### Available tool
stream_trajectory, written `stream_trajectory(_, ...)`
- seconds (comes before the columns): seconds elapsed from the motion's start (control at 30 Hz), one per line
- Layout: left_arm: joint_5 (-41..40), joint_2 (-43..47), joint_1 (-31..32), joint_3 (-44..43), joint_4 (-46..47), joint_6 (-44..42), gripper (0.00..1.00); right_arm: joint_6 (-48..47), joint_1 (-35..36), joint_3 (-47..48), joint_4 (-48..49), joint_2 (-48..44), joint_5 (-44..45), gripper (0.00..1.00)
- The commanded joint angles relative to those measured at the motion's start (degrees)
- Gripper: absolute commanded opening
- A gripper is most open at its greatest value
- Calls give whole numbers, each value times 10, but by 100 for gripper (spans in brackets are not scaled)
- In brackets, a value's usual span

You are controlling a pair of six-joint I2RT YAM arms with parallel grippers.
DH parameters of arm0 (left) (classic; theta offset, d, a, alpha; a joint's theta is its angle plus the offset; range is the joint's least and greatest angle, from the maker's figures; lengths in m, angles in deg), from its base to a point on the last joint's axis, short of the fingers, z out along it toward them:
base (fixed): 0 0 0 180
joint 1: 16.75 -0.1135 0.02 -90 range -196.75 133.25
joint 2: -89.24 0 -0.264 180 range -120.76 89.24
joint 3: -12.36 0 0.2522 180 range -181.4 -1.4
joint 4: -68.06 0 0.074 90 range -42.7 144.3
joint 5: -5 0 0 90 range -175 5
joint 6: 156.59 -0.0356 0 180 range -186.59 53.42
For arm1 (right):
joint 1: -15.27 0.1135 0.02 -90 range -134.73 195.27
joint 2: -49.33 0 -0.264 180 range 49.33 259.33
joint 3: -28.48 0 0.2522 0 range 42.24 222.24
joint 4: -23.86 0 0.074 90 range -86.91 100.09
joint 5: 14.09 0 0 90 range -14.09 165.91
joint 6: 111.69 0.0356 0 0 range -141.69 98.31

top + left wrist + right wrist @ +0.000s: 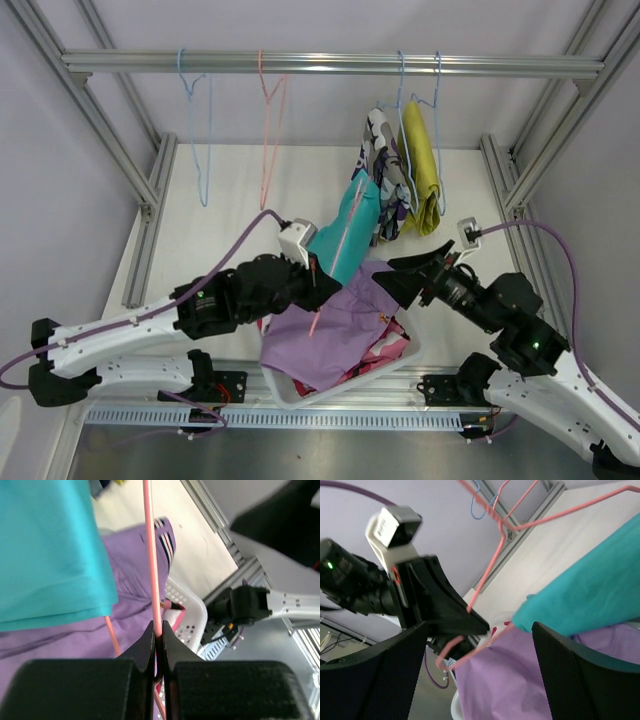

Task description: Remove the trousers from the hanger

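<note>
My left gripper (318, 283) is shut on the wire of a pink hanger (153, 570) that carries teal trousers (345, 232), which droop over the basket. In the left wrist view the teal cloth (45, 555) hangs at the upper left and the jaws pinch the wire. My right gripper (402, 276) stands open just right of the teal pair, with nothing between its fingers (585, 680). In the right wrist view the pink hanger (487, 572) and the teal trousers (585, 595) lie ahead. Lilac trousers (325, 340) lie in the white basket (300, 395).
Camouflage trousers (385, 170) and mustard trousers (425, 165) hang on blue hangers from the metal rail (330, 63). An empty blue hanger (200, 130) and an empty pink hanger (270, 130) hang further left. Red-patterned cloth (385, 352) shows under the lilac pair.
</note>
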Motion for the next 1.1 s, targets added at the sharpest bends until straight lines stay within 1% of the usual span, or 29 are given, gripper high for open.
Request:
stream_trajectory(0.0,-18,9,-26,-99,-25,-60,1,-29,0,14,-70,-23,28,89)
stream_trajectory(0.1,-13,-2,-55,-162,-41,-97,1,-35,0,12,-77,-17,30,89)
stream_trajectory(0.2,-11,-21,-88,-190,-50,-129,1,-43,2,11,-71,-1,43,89)
stream_trajectory(0.23,-7,-28,-110,-217,-59,-132,1,-47,4,18,-71,19,52,89)
stream_trajectory(0.3,-3,-38,-131,-238,-64,-139,0,-63,7,29,-74,47,81,89)
stream_trajectory(0.37,-5,-39,-156,-245,-60,-149,0,-77,15,57,-85,95,109,89)
stream_trajectory(0.43,-13,-35,-174,-246,-54,-155,0,-105,34,83,-92,133,132,89)
stream_trajectory(0.47,-21,-33,-179,-245,-49,-158,0,-114,44,112,-100,169,148,89)
stream_trajectory(0.5,-30,-29,-185,-243,-47,-158,0,-132,53,128,-103,187,189,89)
stream_trajectory(0.53,-39,-21,-198,-241,-47,-156,0,-141,64,144,-105,205,208,89)
stream_trajectory(0.57,-62,-16,-203,-235,-45,-150,1,-148,80,161,-109,241,224,89)
stream_trajectory(0.63,-77,4,-221,-206,-28,-144,0,-163,93,213,-114,276,257,89)
stream_trajectory(0.67,-76,10,-229,-190,-27,-128,1,-166,103,229,-112,310,264,89)
stream_trajectory(0.73,-69,23,-250,-166,-24,-113,0,-180,114,269,-106,344,279,89)
stream_trajectory(0.83,-72,44,-260,-133,-17,-95,0,-182,122,307,-100,407,292,90)
stream_trajectory(0.97,-81,51,-260,-120,-13,-100,1,-192,122,321,-65,462,312,90)
stream_trajectory(1.03,-75,48,-259,-118,-13,-100,1,-192,111,326,-48,493,297,91)
stream_trajectory(1.07,-72,45,-260,-116,-12,-100,1,-193,107,328,-44,504,274,90)
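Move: The left fingers already hold the pink hanger. The teal trousers on it have their middle about 11 cm ahead of that hand, 2 cm right and 3 cm below, while the empty pink hanger is some 25 cm ahead, 12 cm left and 8 cm up. For the open right hand the teal trousers are roughly 10 cm ahead, 6 cm left and 9 cm below; the camouflage trousers hang about 17 cm ahead, straight in line, 2 cm lower, and the purple trousers lie 10 cm left and 25 cm below, level with it. Keeping its pinch on the pink hanger, the left hand swings it away from the right arm's side, some 12 cm forward and about as far left, climbing nearly 10 cm early on before sinking slightly, while it turns about 30 degrees counter-clockwise and tips up a little. The right hand, after a small shift to its right, follows forward and left in about equal parts, dipping, rising a little and dipping again to end some 6 cm lower, its fingers staying wide open and swinging to point downward at the teal trousers; it comes close to the cloth, but contact can't be seen. ##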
